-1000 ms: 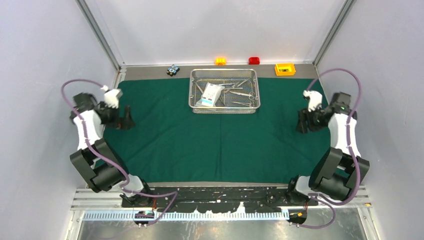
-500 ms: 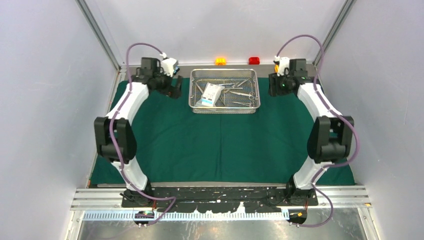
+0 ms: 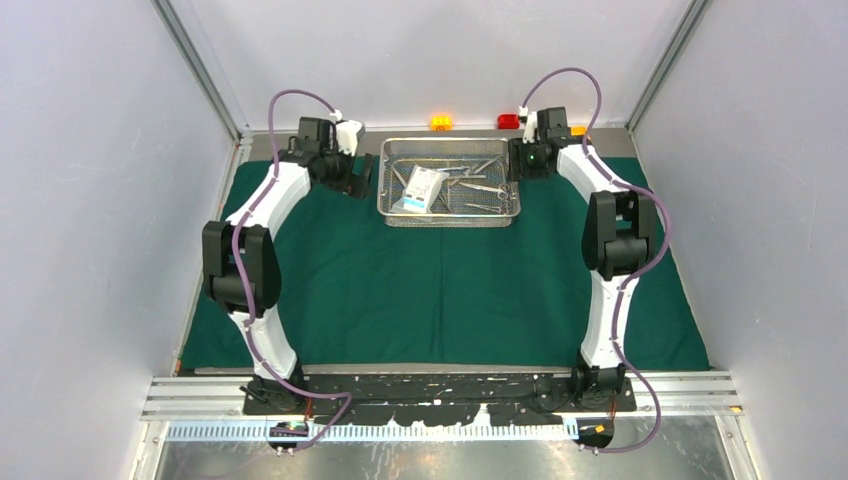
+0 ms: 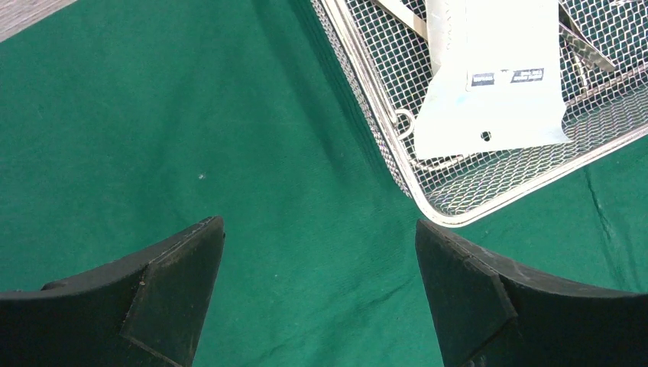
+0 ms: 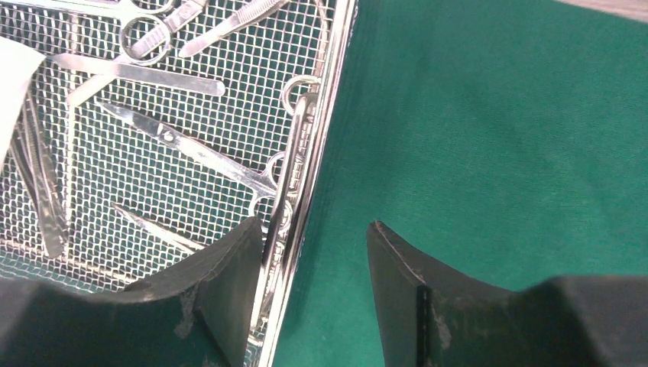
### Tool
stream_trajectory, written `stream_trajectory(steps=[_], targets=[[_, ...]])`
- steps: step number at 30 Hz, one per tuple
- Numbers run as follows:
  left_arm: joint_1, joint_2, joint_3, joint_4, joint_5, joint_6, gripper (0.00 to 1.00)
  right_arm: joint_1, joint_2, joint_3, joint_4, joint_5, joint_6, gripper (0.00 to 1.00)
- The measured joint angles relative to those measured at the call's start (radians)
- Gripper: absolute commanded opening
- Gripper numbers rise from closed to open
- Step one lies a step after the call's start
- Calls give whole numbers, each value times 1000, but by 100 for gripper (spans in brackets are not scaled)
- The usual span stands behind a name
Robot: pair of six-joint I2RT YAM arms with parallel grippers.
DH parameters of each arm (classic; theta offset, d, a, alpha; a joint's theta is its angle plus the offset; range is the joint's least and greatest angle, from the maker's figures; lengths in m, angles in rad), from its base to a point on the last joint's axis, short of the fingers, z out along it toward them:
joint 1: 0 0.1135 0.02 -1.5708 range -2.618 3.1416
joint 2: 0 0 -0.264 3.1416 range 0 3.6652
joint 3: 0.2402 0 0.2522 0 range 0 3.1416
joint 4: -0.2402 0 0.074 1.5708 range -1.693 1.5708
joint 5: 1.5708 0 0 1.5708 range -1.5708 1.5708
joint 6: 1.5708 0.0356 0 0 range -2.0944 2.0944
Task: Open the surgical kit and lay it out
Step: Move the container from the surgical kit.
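The dark green drape [image 3: 420, 290] lies spread flat over the table. At its back middle stands the steel mesh tray [image 3: 448, 222], which holds a flat white pouch [image 3: 422, 190] and several slim silver instruments [image 3: 482, 187]. My left gripper [image 3: 358, 182] hovers open just left of the tray. In the left wrist view its fingers [image 4: 317, 229] stand wide over bare cloth, with the tray's corner [image 4: 451, 220] and the pouch [image 4: 493, 84] ahead to the right. My right gripper [image 5: 315, 225] is open and straddles the tray's right rim [image 5: 306, 153], one finger inside the mesh near the scissors [image 5: 191, 149], the other over cloth.
An orange block [image 3: 441, 122] and a red block [image 3: 508, 121] sit on the bare strip behind the drape. A yellow box [image 3: 579, 130] peeks out behind the right arm. Grey walls close in on the left, right and back.
Both arms have swung from the drape's side edges to the back, ending on either side of the tray. The right jaws have narrowed a little over the tray rim.
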Motion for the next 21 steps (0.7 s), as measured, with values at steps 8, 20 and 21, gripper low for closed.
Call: stream_trajectory(steps=[8, 20, 21], targets=[[0, 0, -15, 13, -5, 0, 99, 5, 53, 24, -15, -23, 55, 30], [0, -6, -75, 14, -27, 27, 99, -30, -28, -100, 17, 16, 100, 1], [0, -10, -82, 14, -28, 29, 99, -39, -41, -117, 16, 16, 101, 1]])
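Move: The container's middle lies about 13 cm left of the right hand, 2 cm back and 5 cm lower, with its right rim just below this hand, between the open fingers. Inside the container, the scissors lie some 6 cm left and 4 cm back, the white packet about 17 cm left and 4 cm back. The yellow box stands some 6 cm ahead, 9 cm right. From the left hand, the container is about 14 cm right, 3 cm ahead, 10 cm lower. Right hand sinks 2 cm, pinches the container's right rim, drags it 4 cm right and back; left hand sinks. ##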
